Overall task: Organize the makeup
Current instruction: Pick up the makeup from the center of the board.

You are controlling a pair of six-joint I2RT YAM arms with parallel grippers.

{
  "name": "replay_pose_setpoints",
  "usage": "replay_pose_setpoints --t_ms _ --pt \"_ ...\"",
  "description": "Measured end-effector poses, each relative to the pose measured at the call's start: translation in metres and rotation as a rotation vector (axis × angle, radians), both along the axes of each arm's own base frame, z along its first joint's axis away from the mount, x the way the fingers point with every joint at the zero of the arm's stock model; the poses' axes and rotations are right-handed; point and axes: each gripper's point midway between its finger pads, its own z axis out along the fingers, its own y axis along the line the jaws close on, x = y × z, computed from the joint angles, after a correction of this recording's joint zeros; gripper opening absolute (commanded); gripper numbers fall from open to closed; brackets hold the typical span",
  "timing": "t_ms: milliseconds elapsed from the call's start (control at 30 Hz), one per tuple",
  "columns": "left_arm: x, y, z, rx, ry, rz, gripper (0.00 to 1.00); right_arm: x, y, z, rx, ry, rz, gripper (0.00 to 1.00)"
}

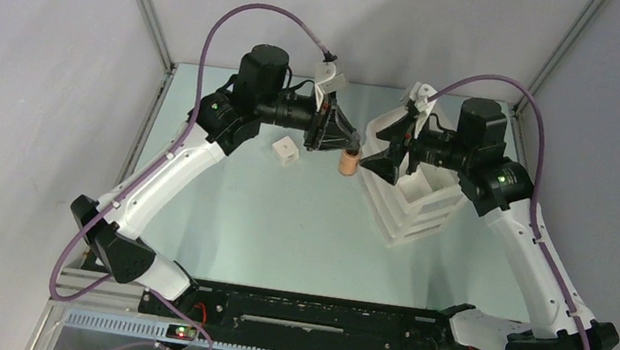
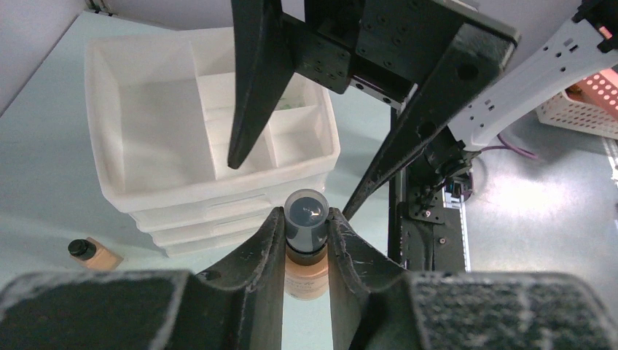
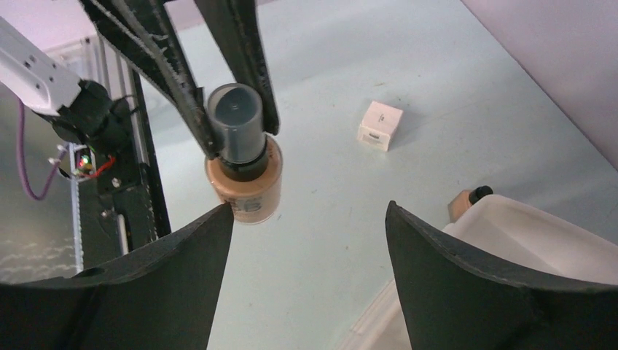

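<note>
My left gripper (image 1: 347, 140) is shut on the dark cap of a beige bottle (image 1: 348, 164), which it holds upright just left of the white drawer organizer (image 1: 415, 209). In the left wrist view the fingers (image 2: 270, 240) clamp the cap (image 2: 306, 215). My right gripper (image 1: 376, 161) is open and empty, facing that bottle (image 3: 244, 171) from the organizer's side. The bottle is held above the table. A second beige black-capped bottle (image 2: 95, 253) stands near the organizer's base (image 3: 466, 203). A small white box (image 1: 286, 150) sits on the table to the left (image 3: 380, 125).
The organizer's top tray (image 2: 102, 80) has several open compartments. Its rim (image 3: 525, 240) lies under my right gripper (image 3: 310, 211). A pink and white basket (image 2: 583, 102) stands off the table's side. The arms' black base rail (image 1: 297, 314) runs along the near edge.
</note>
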Motion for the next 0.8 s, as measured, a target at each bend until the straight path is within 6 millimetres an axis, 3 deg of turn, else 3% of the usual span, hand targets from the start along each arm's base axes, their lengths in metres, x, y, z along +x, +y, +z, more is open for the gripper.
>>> replay_pose_setpoints --t_ms 400,600,800 --pt "0.002 -0.017 0.008 -0.074 0.081 -0.042 0.22 -0.011 0.015 0.005 0.105 0.081 0.106 0.83" --pt "0.003 -0.022 0.009 -0.090 0.113 -0.054 0.22 -0.012 0.019 0.004 0.124 0.109 0.125 0.70" --pt "0.004 -0.024 0.010 -0.100 0.118 -0.061 0.27 -0.012 0.017 0.009 0.149 0.131 0.132 0.40"
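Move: The left hand still pinches the upright makeup bottle's cap, its middle some 3 cm below and 1 cm back; the right gripper waits open about 4 cm to the right, 1 cm ahead and 2 cm lower. From the right hand, that bottle is about 4 cm left, 2 cm back and 1 cm down; the organizer's middle is 9 cm right, 2 cm ahead, 24 cm down, and the spare bottle 9 cm ahead, 3 cm left, 31 cm down. The left hand keeps its pinch on the cap and carries the bottle about 2.5 cm to the right and 1 cm up, into the right gripper's open jaws, rolling some 10 degrees on the way. The right hand comes some 2 cm left and 1 cm back to meet it, wrist turning about 15 degrees so its fingers level out and swing counter-clockwise; once it is around the bottle's body below the cap, its fingers close from wide open to about half, though firm contact can't be seen. ##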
